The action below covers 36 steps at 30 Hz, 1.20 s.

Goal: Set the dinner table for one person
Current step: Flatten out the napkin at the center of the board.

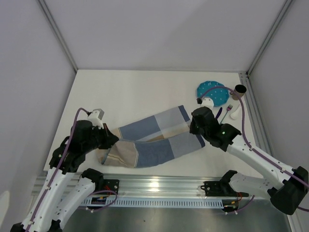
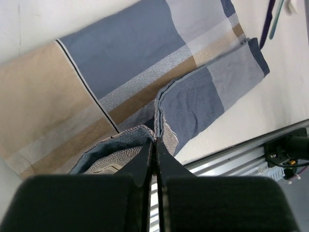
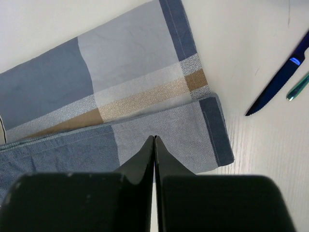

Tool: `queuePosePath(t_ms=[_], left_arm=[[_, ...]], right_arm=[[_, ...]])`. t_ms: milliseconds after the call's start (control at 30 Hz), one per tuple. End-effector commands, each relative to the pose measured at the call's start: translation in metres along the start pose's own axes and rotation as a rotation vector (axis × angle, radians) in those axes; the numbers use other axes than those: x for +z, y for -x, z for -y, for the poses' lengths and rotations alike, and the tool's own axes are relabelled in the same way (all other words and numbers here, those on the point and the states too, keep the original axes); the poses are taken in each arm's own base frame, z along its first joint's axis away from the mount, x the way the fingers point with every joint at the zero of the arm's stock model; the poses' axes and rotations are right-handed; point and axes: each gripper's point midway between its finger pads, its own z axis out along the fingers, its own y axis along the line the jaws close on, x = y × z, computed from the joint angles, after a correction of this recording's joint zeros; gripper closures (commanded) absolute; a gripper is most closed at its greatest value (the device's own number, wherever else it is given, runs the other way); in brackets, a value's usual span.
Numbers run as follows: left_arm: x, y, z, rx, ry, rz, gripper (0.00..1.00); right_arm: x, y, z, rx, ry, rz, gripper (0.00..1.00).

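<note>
The white dinner table (image 1: 135, 89) carries a blue-and-beige checked placemat (image 1: 154, 140), folded lengthwise and lying slantwise across the middle. My left gripper (image 1: 112, 140) is at the mat's left end. In the left wrist view it (image 2: 155, 141) is shut, and a bunched fold of the placemat (image 2: 116, 150) rises into its tips. At the mat's right end, my right gripper (image 1: 196, 132) is shut too. Seen from the right wrist, its (image 3: 154, 137) tips rest over the flat near flap of the placemat (image 3: 145, 72), with no cloth visibly pinched.
At the back right stand a teal dotted plate (image 1: 212, 93) and a dark cup (image 1: 240, 89), with a fork (image 1: 229, 110) and a dark blue knife (image 1: 218, 114) just in front of them. The knife (image 3: 277, 82) lies close to the mat's right edge. Aluminium rails (image 1: 159, 186) run along the near edge.
</note>
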Motion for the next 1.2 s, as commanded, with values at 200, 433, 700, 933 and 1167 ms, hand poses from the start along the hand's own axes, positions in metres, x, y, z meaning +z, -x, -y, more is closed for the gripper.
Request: queuePosePath(t_ms=[200, 433, 700, 933, 1167], left_arm=[[-0.038, 0.008, 0.085, 0.139, -0.498, 0.068, 1.00], [-0.084, -0.002, 0.139, 0.279, -0.886, 0.011, 0.98], [-0.117, -0.005, 0.152, 0.306, -0.980, -0.042, 0.69], [-0.119, -0.007, 0.143, 0.297, -0.899, 0.007, 0.09], [-0.059, 0.014, 0.083, 0.103, -0.439, 0.080, 0.01]], right_arm=[[0.003, 0.040, -0.008, -0.032, -0.027, 0.114, 0.69], [0.064, 0.057, -0.016, -0.067, -0.050, 0.108, 0.51], [0.146, 0.067, -0.019, -0.043, -0.098, 0.037, 0.29], [0.208, 0.059, -0.040, -0.065, -0.078, -0.036, 0.27], [0.219, 0.022, -0.046, -0.066, -0.075, -0.168, 0.29]])
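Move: The napkin's far right corner lies about 20 cm ahead of the right hand, 5 cm to its left and 17 cm below. From that hand, the near layer's right end is 2 cm ahead and 5 cm right, the knife some 12 cm ahead and 12 cm right, all on the board. The left hand still pinches the napkin's near-left fold at its fingertips; the napkin's left end lies level with it, roughly 8 cm left and 18 cm below. Right opens, reaching about 18 cm forward, down and left towards the corner; left hand rises back-right, releasing the fold. ##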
